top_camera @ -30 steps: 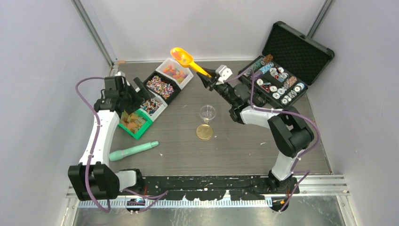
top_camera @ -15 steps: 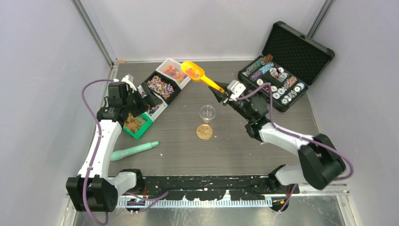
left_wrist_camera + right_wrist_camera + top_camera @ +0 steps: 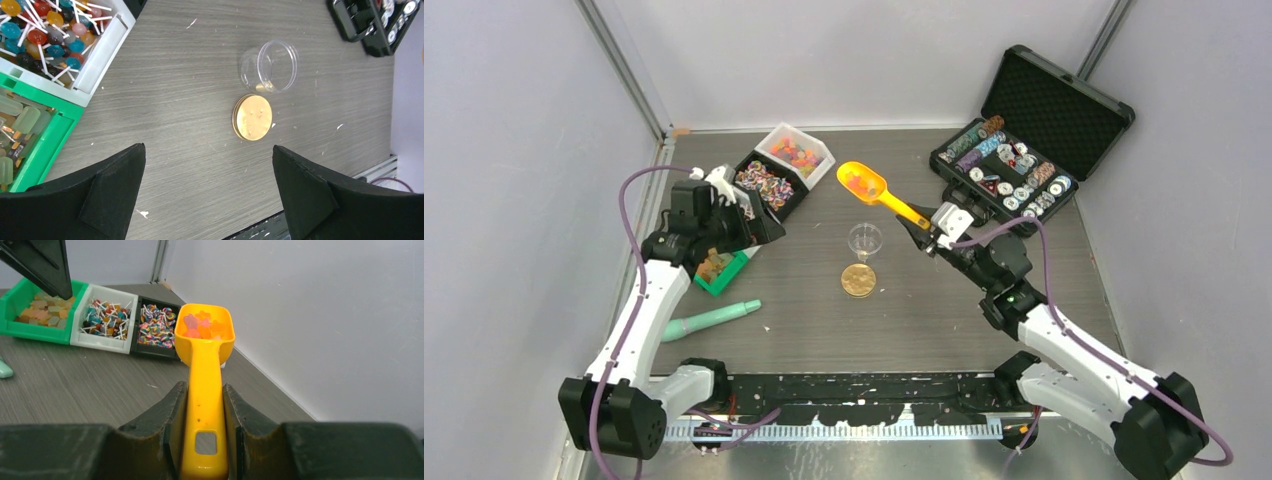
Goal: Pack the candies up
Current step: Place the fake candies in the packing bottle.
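Observation:
My right gripper point(image 3: 929, 232) is shut on the handle of the orange scoop point(image 3: 864, 184), held level in the air just behind the clear cup point(image 3: 865, 239). In the right wrist view, the right gripper point(image 3: 205, 386) clamps the handle, and the scoop point(image 3: 206, 335) holds a few orange-red candies point(image 3: 202, 326). More orange-red candies fill the white bin point(image 3: 796, 152), and striped ones fill the black bin point(image 3: 762, 185). My left gripper point(image 3: 749, 222) hangs open and empty over the bins. In the left wrist view it point(image 3: 208, 147) is above bare table near the cup point(image 3: 269, 66).
A gold disc point(image 3: 858, 280) lies just in front of the cup. A lollipop bin point(image 3: 50, 40) and a green bin point(image 3: 717, 268) sit at left. An open black case of poker chips point(image 3: 1009, 175) stands at back right. A teal tool point(image 3: 709, 320) lies front left.
My right gripper has carried the loaded scoop from over the white bin towards the right and nearer, to just behind the cup. My left gripper has moved right over the bins.

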### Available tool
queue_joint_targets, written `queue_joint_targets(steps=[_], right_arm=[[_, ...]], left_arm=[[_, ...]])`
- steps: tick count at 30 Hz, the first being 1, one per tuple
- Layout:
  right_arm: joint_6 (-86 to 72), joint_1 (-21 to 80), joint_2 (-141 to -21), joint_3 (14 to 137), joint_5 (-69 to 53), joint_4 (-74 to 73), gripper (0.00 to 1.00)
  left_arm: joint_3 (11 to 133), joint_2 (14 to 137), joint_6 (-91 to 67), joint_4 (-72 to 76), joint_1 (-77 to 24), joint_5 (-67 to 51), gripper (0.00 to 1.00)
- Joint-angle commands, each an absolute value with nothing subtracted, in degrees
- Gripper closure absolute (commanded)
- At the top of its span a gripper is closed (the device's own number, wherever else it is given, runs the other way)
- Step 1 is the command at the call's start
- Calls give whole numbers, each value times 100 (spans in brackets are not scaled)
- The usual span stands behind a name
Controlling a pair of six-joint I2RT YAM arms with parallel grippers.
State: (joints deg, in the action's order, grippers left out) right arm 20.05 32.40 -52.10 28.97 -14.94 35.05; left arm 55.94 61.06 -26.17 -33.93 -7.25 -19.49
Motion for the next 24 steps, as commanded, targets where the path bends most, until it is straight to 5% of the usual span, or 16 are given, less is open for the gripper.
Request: queue_joint_targets(steps=[1, 24], right_arm=[[2212, 3279, -4701, 2831, -1318, 2839, 100], [2544, 3340, -3747, 3048, -1223, 308, 100]], left_arm=[[5847, 6106, -2244, -3696, -889, -1896, 0], [5682, 5807, -1891, -4057, -1414, -1205, 0]])
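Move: My right hand holds the yellow scoop, loaded with star candies. The packing bottle stands about 9 cm to its left, 3 cm ahead and some 26 cm below. The gold lid lies about 4 cm back and 10 cm left of that hand; the white candy tray is some 25 cm ahead and 25 cm left, the chip case 20 cm ahead and 20 cm right. From my empty left hand, the bottle is about 19 cm right, 2 cm ahead and 17 cm below. I lower my right hand about 6.5 cm towards the bottle while drawing it back and to the right, some 3 cm each way, so the scoop's bowl comes down and back nearer the bottle. As it sinks, I tip the raised scoop forward by nearly 20 degrees, close to level, keeping my grip on the handle. My left hand stays open and eases back about 2.5 cm, rolling slightly. ##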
